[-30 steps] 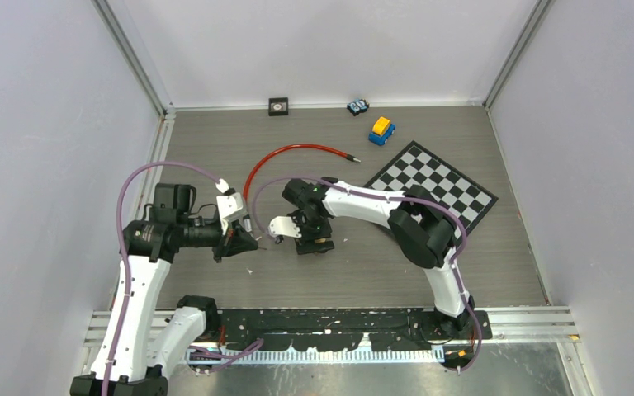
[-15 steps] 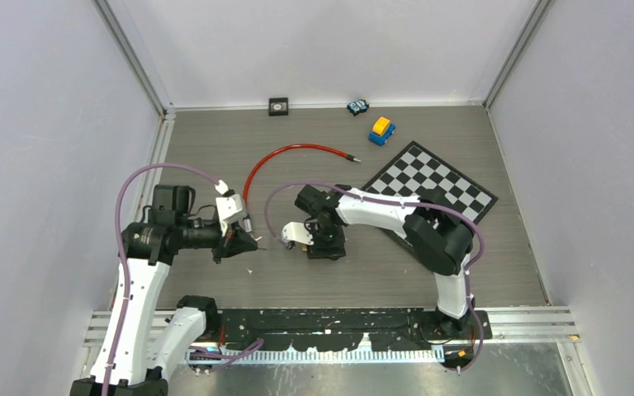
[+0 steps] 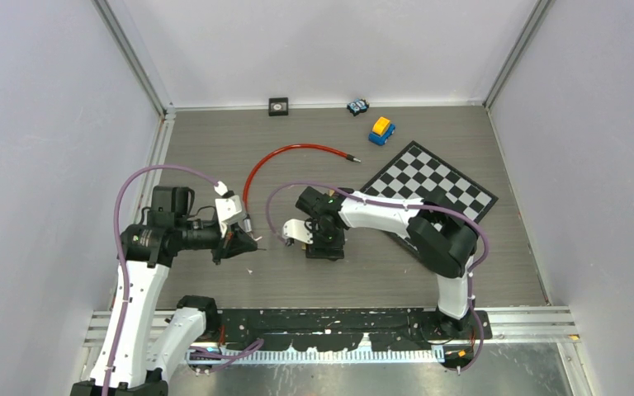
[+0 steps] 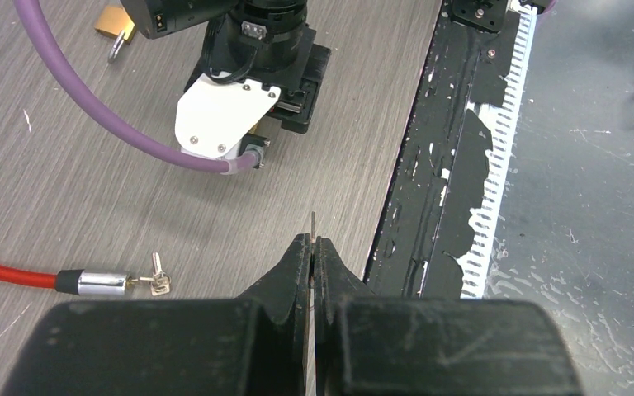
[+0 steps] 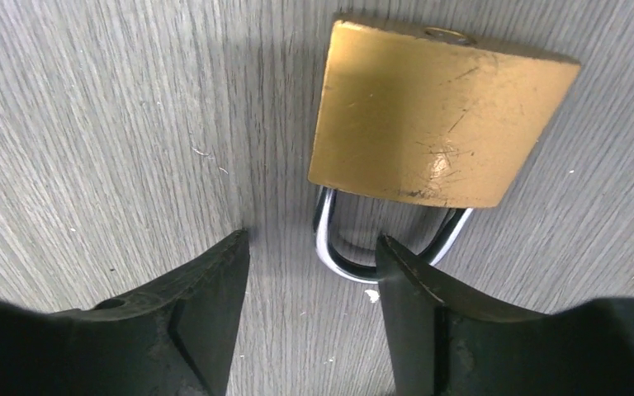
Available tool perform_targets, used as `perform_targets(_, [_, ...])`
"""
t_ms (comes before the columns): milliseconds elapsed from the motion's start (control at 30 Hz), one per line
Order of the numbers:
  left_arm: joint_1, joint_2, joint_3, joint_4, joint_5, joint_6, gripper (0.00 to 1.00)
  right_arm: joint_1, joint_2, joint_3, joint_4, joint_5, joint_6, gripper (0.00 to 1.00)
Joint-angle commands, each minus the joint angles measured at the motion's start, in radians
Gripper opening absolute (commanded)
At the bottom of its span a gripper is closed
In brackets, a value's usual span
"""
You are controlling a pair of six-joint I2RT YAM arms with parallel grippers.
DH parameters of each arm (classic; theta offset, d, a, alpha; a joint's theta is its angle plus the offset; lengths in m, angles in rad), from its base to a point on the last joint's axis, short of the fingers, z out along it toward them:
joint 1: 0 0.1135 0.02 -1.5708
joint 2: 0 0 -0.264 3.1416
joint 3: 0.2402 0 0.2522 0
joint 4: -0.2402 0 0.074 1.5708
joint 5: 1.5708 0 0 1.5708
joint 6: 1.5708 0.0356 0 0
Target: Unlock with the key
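Note:
A brass padlock (image 5: 442, 115) lies flat on the wood-grain table, its steel shackle (image 5: 337, 257) pointing toward my right gripper (image 5: 312, 239). That gripper is open and low over the table. The shackle's bend sits between the fingertips, against the right finger (image 5: 413, 289). Another padlock (image 4: 115, 33) shows in the left wrist view, just beyond the right gripper's body. My left gripper (image 4: 313, 241) is shut on the key (image 4: 313, 221), whose thin blade sticks out past the tips. In the top view the left gripper (image 3: 248, 243) hovers left of the right gripper (image 3: 322, 243).
A red cable (image 3: 289, 153) curves across the table; its metal end carries spare keys (image 4: 158, 283). A chessboard (image 3: 433, 186) lies to the right, with a toy car (image 3: 381, 129) and a black box (image 3: 278, 106) near the back wall. The black base rail (image 4: 429, 206) borders the near edge.
The right gripper has shifted right and narrowed its jaws over the padlock's shackle. The left gripper has stayed almost still with the key.

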Motion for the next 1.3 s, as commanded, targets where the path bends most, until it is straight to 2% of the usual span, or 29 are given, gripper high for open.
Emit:
perform_targets(0, [0.003,-0.009,0.009,-0.014,0.020,0.012,0.00,0.000,-0.076,0.000,0.037,0.016,0.046,0.67])
perform_targets(100, [0.003,-0.008,0.019,-0.018,0.019,0.014,0.00,-0.001,-0.098,0.044,0.042,0.000,0.102,0.76])
perform_targets(233, [0.004,-0.012,0.031,-0.034,0.024,0.026,0.00,-0.012,-0.111,0.091,0.042,-0.028,0.134,0.81])
perform_targets(433, [0.004,-0.015,0.032,-0.041,0.025,0.032,0.00,-0.038,-0.111,0.111,0.050,-0.072,0.067,0.84])
perform_targets(700, [0.004,-0.024,0.044,-0.065,0.017,0.041,0.00,-0.075,-0.004,0.197,0.006,-0.131,-0.062,0.87])
perform_targets(933, [0.004,-0.021,0.043,-0.070,0.016,0.041,0.00,-0.074,0.078,0.284,-0.070,-0.179,-0.098,0.90])
perform_targets(1267, [0.003,-0.019,0.048,-0.069,0.015,0.035,0.00,-0.064,0.140,0.305,-0.084,-0.219,-0.111,0.92])
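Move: The small padlock's middle lies about 3 cm ahead of the right hand, 3 cm to its left and 1 cm lower, with the forward fingertip over its shackle. The larger padlock is some 15 cm ahead and 3 cm to the right; the keys in the red cable lock are about 4 cm ahead and 16 cm to the left. From the left hand, the small padlock is roughly 12 cm ahead, 10 cm to the right and 22 cm below. The right forward fingertip comes free of the small padlock's shackle as the hand rises about 5 cm, going forward and left at once. After some 5 cm forward and 4 cm left it sinks about 2.5 cm, easing slightly back, to wait above the padlock. The fingers open from just over half to nearly full, and the wrist tilts some 10 degrees, swinging the tips left. ##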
